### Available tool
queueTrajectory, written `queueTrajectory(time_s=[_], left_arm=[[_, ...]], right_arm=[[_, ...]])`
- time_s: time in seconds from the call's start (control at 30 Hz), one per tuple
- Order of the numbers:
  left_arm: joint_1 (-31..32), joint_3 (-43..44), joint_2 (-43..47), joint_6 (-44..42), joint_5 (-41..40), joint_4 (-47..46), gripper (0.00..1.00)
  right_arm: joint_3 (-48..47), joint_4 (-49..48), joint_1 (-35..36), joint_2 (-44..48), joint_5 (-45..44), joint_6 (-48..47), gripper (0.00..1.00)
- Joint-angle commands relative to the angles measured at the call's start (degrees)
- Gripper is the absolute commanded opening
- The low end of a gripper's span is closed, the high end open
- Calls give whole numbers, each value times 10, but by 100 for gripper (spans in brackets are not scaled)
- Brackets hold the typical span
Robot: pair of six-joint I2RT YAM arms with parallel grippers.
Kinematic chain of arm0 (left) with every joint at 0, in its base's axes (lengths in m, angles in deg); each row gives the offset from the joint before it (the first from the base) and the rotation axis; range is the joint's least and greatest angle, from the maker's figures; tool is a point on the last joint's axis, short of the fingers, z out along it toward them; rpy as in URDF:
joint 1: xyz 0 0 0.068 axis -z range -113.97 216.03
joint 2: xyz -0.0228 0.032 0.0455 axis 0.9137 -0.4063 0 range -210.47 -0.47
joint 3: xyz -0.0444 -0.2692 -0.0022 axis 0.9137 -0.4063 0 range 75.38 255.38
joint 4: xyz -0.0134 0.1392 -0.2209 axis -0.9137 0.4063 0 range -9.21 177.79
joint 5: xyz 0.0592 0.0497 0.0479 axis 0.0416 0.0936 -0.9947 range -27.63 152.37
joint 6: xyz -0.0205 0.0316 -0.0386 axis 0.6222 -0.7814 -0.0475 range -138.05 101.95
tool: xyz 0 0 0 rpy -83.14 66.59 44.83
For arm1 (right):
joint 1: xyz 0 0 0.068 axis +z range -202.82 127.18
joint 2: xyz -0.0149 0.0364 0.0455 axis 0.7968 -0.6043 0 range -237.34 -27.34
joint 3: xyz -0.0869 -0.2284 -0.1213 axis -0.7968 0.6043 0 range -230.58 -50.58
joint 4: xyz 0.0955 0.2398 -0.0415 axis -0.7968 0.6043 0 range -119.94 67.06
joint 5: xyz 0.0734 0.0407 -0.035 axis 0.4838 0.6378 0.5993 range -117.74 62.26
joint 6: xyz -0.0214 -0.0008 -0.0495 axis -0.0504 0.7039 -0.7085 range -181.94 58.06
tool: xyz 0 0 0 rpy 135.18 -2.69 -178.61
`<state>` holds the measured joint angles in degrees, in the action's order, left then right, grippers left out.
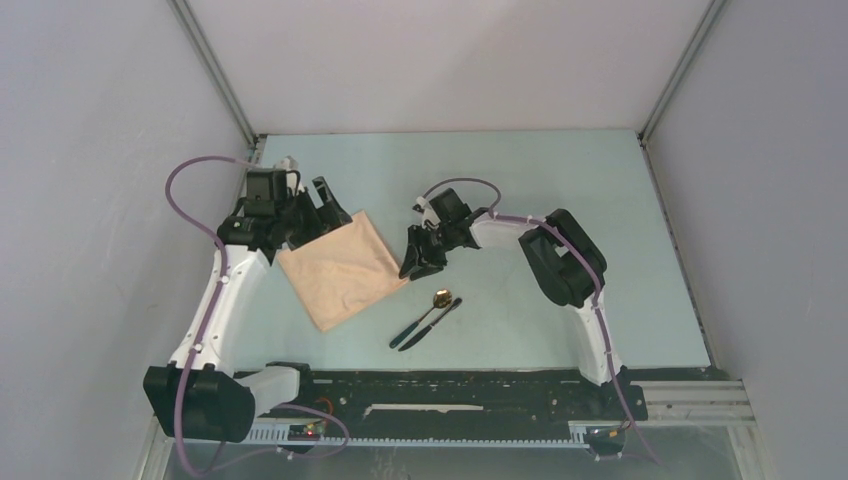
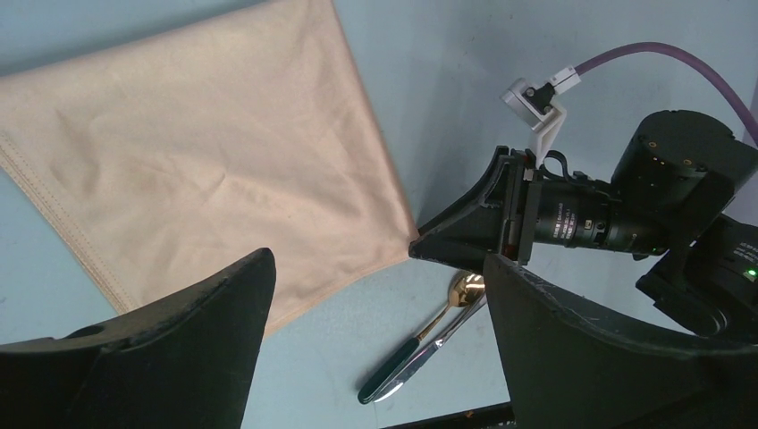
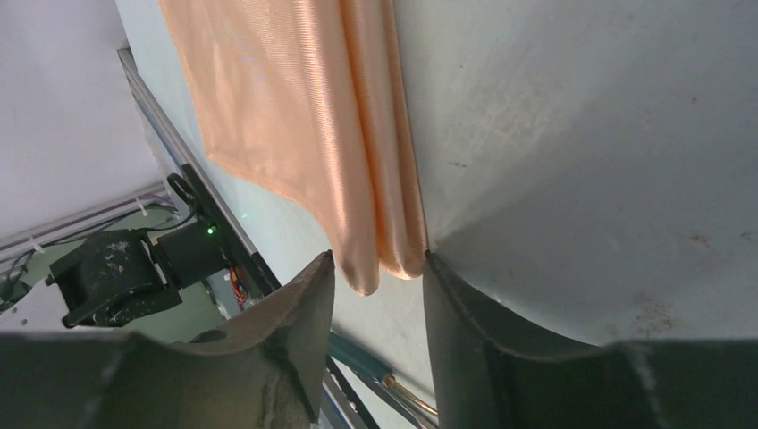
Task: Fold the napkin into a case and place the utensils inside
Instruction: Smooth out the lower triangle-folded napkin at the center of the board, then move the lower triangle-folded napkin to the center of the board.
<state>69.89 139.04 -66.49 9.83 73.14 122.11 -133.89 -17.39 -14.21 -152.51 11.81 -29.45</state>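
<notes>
The peach-tan napkin [image 1: 342,270] [image 2: 206,161] lies flat on the table, folded into a rough square. My left gripper [image 1: 326,206] [image 2: 377,268] is open and hovers at the napkin's far corner with nothing between its fingers. Low at the napkin's right corner is my right gripper [image 1: 415,262] [image 3: 377,261]. Its jaws stand apart around the layered napkin [image 3: 295,116] tip; the cloth brushes one finger and is not pinched. The utensils lie side by side just right of the napkin: a spoon [image 1: 428,312] [image 2: 431,332] with a gold bowl and dark handle, and a slim knife [image 1: 436,320] [image 2: 427,350].
The pale blue table [image 1: 560,190] is walled by grey panels at the back and both sides. A black rail [image 1: 440,392] with the arm bases runs along the near edge. The right arm's elbow [image 1: 560,255] rises to the right of the utensils.
</notes>
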Motion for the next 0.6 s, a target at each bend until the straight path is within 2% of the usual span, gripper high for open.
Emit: queueTrajectory(time_s=[0.0, 0.17, 0.47, 0.5, 0.53, 0.57], left_arm=[[0, 29, 13, -10, 0, 1, 94], [0, 28, 14, -9, 2, 1, 94], [0, 1, 7, -5, -26, -6, 94], [0, -1, 6, -5, -25, -6, 94], [0, -4, 5, -4, -25, -7, 94], [0, -6, 6, -4, -24, -8, 94]], right_arm=[[17, -38, -8, -3, 3, 13, 47], [17, -39, -15, -1, 14, 6, 36], [34, -91, -28, -6, 39, 37, 6], [34, -93, -30, -5, 41, 37, 6], [35, -92, -30, -3, 44, 35, 12], [38, -90, -30, -1, 43, 32, 26]])
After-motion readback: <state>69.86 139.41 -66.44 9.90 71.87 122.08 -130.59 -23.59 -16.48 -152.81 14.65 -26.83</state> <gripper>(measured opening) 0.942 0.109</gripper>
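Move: The napkin's near right-hand corner, folded layers upright, already sits between the right gripper's half-open tips, some 1 cm to its left and 1 cm below. The spoon's middle lies about 10 cm back and 2 cm to the right of this hand, the knife's about 11 cm back and 4 cm right, both some 2 cm lower. From the left hand, the same corner is about 15 cm right, 2 cm back and 19 cm below. Close the right gripper from about half open to nearly shut, so both tips pinch the layered edge at the napkin's corner, low over the board. While closing, ease the hand only about 1 cm forward and a little to the right, keeping the fingers aimed left and down. ##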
